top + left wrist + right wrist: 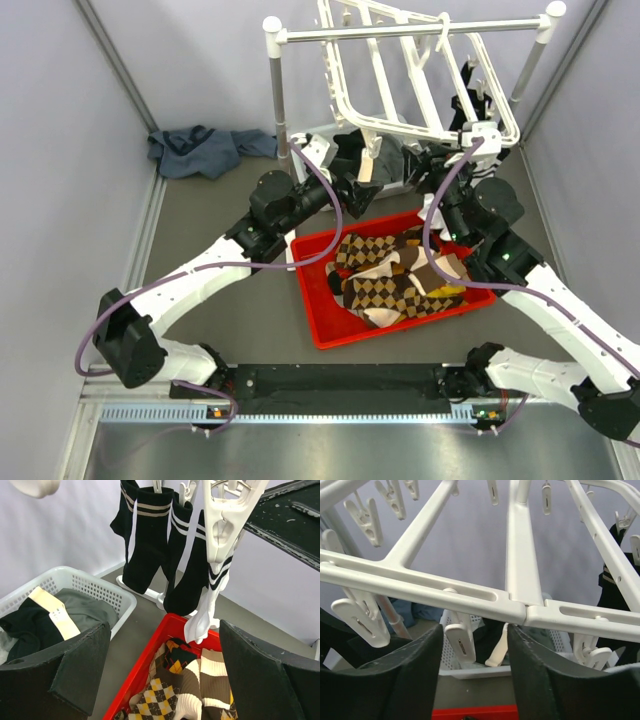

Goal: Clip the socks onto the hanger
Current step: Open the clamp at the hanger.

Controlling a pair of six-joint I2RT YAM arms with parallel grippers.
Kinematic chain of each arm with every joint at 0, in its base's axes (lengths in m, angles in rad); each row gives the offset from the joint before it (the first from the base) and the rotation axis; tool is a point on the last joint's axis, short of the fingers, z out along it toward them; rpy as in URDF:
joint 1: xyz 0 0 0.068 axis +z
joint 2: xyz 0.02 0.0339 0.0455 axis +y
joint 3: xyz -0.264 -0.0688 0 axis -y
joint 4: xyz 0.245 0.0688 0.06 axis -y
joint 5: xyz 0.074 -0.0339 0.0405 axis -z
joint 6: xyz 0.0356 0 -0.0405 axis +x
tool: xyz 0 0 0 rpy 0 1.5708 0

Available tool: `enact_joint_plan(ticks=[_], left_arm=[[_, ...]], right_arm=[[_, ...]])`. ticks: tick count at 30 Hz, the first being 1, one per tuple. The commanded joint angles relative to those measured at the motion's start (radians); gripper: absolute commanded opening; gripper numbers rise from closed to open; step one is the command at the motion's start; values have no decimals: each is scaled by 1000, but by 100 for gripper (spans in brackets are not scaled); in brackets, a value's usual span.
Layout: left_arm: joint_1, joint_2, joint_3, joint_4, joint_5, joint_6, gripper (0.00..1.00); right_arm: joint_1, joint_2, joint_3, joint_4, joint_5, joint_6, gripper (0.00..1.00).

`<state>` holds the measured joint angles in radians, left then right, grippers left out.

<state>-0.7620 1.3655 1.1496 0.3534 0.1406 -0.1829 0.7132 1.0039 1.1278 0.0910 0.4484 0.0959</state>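
Brown, tan and cream argyle socks (395,280) lie heaped in a red tray (320,320), with a black sock with orange diamonds (192,657) among them. The white hanger (400,70) hangs from the rack's rod. My left gripper (164,630) hovers open over the tray's far edge with nothing between its fingers. My right gripper (475,630) is raised under a hanger bar (420,587). Its fingers are closing around a dangling clip (462,640).
Black socks with pale stripes (150,545) and a white striped sock (212,595) hang from hanger clips. A white mesh basket (90,587) of dark clothes stands behind the tray. A blue cloth (200,150) lies at the back left. The rack's posts and metal rod (400,33) stand behind.
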Motion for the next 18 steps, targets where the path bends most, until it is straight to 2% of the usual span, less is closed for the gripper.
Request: enact_joint_plan(ticks=[1,6,7,12,14,18], left_arm=[[-10,-34,-8,22,-7,17,93],[-17,-28,-8,29,-1,20,94],[-17,-25,-10,32,10,22,94],[-20,-6,-21,91,57,-1,94],[-22,13,-19,133,83,-16,94],[-26,59,2,174,111,-43,94]], right_arm=[[17,-1,56,61,36,-9,45],[16,-8,70,20,26,-7,31],[17,-13,73,15,13,-8,24],[19,-48,75,-46,-14,-22,3],[17,-54,82,-66,-16,-35,0],[14,-64,86,-88,-14,-61,0]])
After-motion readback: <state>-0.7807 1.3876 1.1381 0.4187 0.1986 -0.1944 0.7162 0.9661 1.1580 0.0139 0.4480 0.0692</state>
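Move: The empty clamp hanging from the hanger's front bar is already between the right hand's open fingers, about 1 cm ahead and 1 cm to the left, level with them. The bar runs some 3 cm above it. Along the bar, the left clamp hangs about 8 cm left and 1 cm ahead of the right hand, and the sock clamp about 8 cm right, level with it fore and aft. From the left hand, the empty clamp is roughly 3 cm ahead, 8 cm right and 6 cm up. The empty clamp's handles get pinched between the right fingertips, which close from about half open to nearly shut while the hand stays almost in place. As they shut, the right hand eases about 1 cm each back, right and up, keeping its attitude. The left hand, empty and wide open, drifts some 2 cm right and back. ##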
